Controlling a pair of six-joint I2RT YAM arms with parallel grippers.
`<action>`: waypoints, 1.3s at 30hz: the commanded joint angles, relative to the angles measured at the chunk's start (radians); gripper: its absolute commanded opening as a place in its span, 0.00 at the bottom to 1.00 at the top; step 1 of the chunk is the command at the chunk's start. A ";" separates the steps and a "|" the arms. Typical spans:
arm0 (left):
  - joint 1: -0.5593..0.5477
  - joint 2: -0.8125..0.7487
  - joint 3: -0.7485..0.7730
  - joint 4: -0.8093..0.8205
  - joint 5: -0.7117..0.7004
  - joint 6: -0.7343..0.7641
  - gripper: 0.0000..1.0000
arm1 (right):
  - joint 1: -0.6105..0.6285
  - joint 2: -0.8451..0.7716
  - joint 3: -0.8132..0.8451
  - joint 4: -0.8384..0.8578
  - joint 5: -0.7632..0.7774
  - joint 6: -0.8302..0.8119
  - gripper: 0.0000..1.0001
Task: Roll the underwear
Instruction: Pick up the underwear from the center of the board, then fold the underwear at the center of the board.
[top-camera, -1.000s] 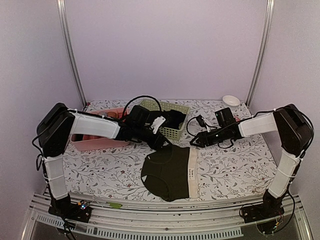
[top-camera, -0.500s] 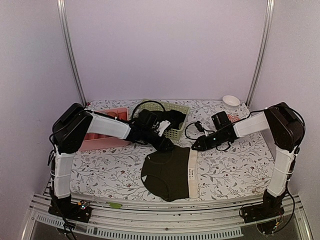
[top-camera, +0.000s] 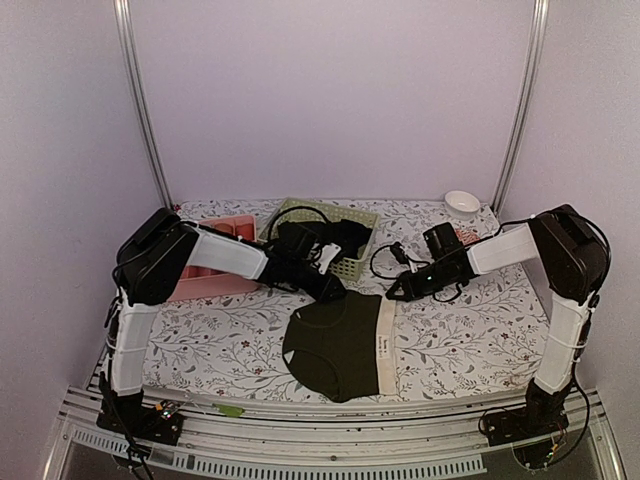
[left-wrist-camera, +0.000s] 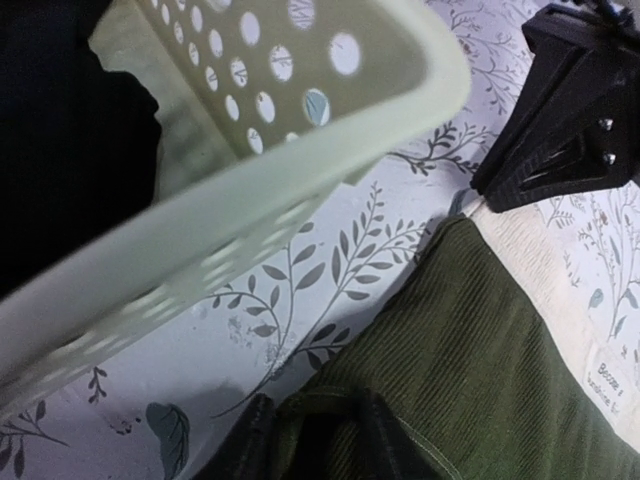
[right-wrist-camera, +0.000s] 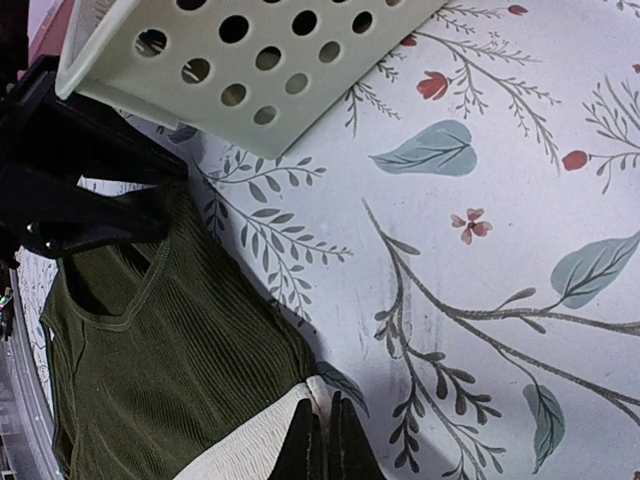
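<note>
The underwear (top-camera: 338, 345) lies flat on the table, dark olive ribbed cloth with a cream waistband (top-camera: 387, 345) along its right edge. My left gripper (top-camera: 333, 290) is down on its far left corner. In the left wrist view that gripper (left-wrist-camera: 315, 440) has its fingers still apart, one on each side of the raised hem of the underwear (left-wrist-camera: 480, 340). My right gripper (top-camera: 392, 293) is at the far right corner. The right wrist view has the right gripper (right-wrist-camera: 325, 440) shut on the corner of the waistband (right-wrist-camera: 250, 440).
A pale green perforated basket (top-camera: 357, 268) stands just behind the underwear, close to both grippers, with black garments (top-camera: 345, 235) in it. A pink tray (top-camera: 200, 282) lies at the left under the left arm. A small white bowl (top-camera: 462, 201) sits at the far right.
Both grippers have come in and down onto the underwear's far corners. The right gripper has shut on the waistband corner. The left gripper's fingers have narrowed around the hem.
</note>
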 joint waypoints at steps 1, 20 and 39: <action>0.022 -0.005 -0.035 0.049 0.033 -0.014 0.22 | -0.010 -0.014 0.002 0.027 -0.021 0.002 0.00; 0.051 -0.318 -0.216 0.178 -0.014 0.078 0.00 | -0.019 -0.185 -0.053 0.147 -0.189 0.019 0.00; -0.020 -0.490 -0.587 0.283 0.150 0.127 0.00 | 0.067 -0.302 -0.269 0.173 -0.265 0.045 0.00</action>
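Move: The underwear lies flat on the board with its far edge right at my left fingertips, its middle about 13 cm back and level sideways. The green basket's middle is roughly 14 cm ahead and 4 cm left, and the pink organizer some 27 cm left and 9 cm ahead. From my right hand, already pinching the waistband's far corner, the underwear's middle is about 12 cm back and 9 cm left. I close my left fingers on the underwear's far edge beside the basket while my right hand keeps its pinch on the waistband corner. Both hands lift the edge about 12 cm, then draw it back towards me over the rest and start to lower; my left hand also moves about 6 cm left overall, spreading away from the right, whose left side rolls up some 15 degrees. ##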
